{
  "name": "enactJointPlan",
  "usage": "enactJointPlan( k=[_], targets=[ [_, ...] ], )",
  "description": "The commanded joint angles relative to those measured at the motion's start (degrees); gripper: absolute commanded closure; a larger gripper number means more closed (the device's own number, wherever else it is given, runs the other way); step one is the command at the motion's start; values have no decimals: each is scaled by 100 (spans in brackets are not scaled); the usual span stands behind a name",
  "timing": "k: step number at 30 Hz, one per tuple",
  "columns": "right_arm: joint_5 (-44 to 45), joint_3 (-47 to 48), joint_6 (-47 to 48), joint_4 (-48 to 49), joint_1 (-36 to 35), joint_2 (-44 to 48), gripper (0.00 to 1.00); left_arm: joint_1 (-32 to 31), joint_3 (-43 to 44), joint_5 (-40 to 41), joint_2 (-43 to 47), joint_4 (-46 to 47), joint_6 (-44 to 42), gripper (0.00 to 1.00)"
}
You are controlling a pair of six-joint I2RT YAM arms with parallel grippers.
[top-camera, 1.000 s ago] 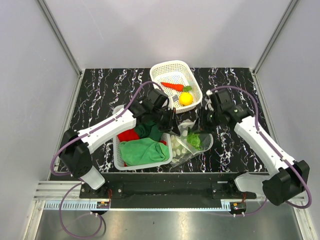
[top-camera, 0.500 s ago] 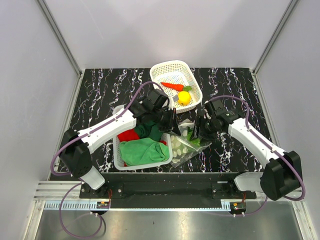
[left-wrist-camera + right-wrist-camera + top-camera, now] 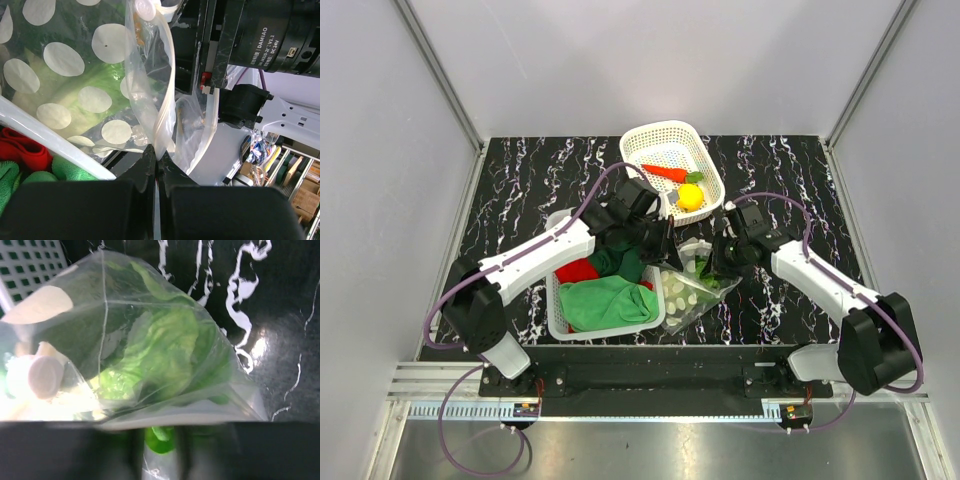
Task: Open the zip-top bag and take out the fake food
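The clear zip-top bag (image 3: 695, 290) lies on the black table between the arms, its mouth held up. My left gripper (image 3: 667, 250) (image 3: 156, 154) is shut on one lip of the bag (image 3: 160, 100). My right gripper (image 3: 718, 265) (image 3: 160, 432) reaches into the mouth and is closing on a leaf of the green lettuce (image 3: 165, 355) (image 3: 708, 275). Pale round dots are printed on the bag. A carrot (image 3: 665, 172) and a yellow lemon (image 3: 691, 196) rest in the far white basket (image 3: 645, 140).
A second white basket (image 3: 556, 322) sits at the near left, holding a green cloth (image 3: 610, 302) and a red cloth (image 3: 576, 270). The left arm stretches over it. Grey walls close in the table on three sides.
My right arm came down into the bag's mouth, narrowed its jaws on the way and is closing on the lettuce. The left gripper kept its hold on the bag's lip.
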State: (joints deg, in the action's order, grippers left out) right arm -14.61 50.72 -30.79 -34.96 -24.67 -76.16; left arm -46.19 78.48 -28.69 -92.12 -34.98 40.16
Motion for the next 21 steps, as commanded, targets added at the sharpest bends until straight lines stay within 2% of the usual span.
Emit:
enactJointPlan(
  k=[1, 3, 13, 21],
  targets=[
    [-6, -1, 134, 481, -29, 355, 93, -39, 300, -137, 9, 132, 36, 100],
    [-137, 34, 160, 508, -21, 505, 100, -39, 335, -120, 9, 141, 62, 100],
    [-1834, 877, -349, 719, -372, 989, 100, -126, 730, -67, -201, 150, 167, 100],
    [-1238, 1748, -60, 113, -390, 1217, 100, -197, 616, -49, -298, 141, 211, 100]
  ],
)
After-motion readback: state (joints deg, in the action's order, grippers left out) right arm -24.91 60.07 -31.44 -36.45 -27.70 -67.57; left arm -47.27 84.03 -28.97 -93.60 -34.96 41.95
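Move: The lettuce lies at the right hand's fingertips, already between the partly open fingers inside the bag, its middle about 2 cm below. From the right hand, the yellow fruit in the far white basket is some 17 cm ahead and 5 cm left, and the towel basket's middle is level ahead and about 24 cm left, both near its height. From the left hand, shut on the bag's rim, the lettuce is roughly 7 cm right, 3 cm ahead and 12 cm below. The right fingers close and pinch the lettuce's leaf, then the hand draws it upward about 11 cm, veering some 5 cm left towards the left gripper while tilting about 15 degrees so its left side rises. The left hand keeps its shut grip on the rim and eases up about 3 cm, a little to the right. ##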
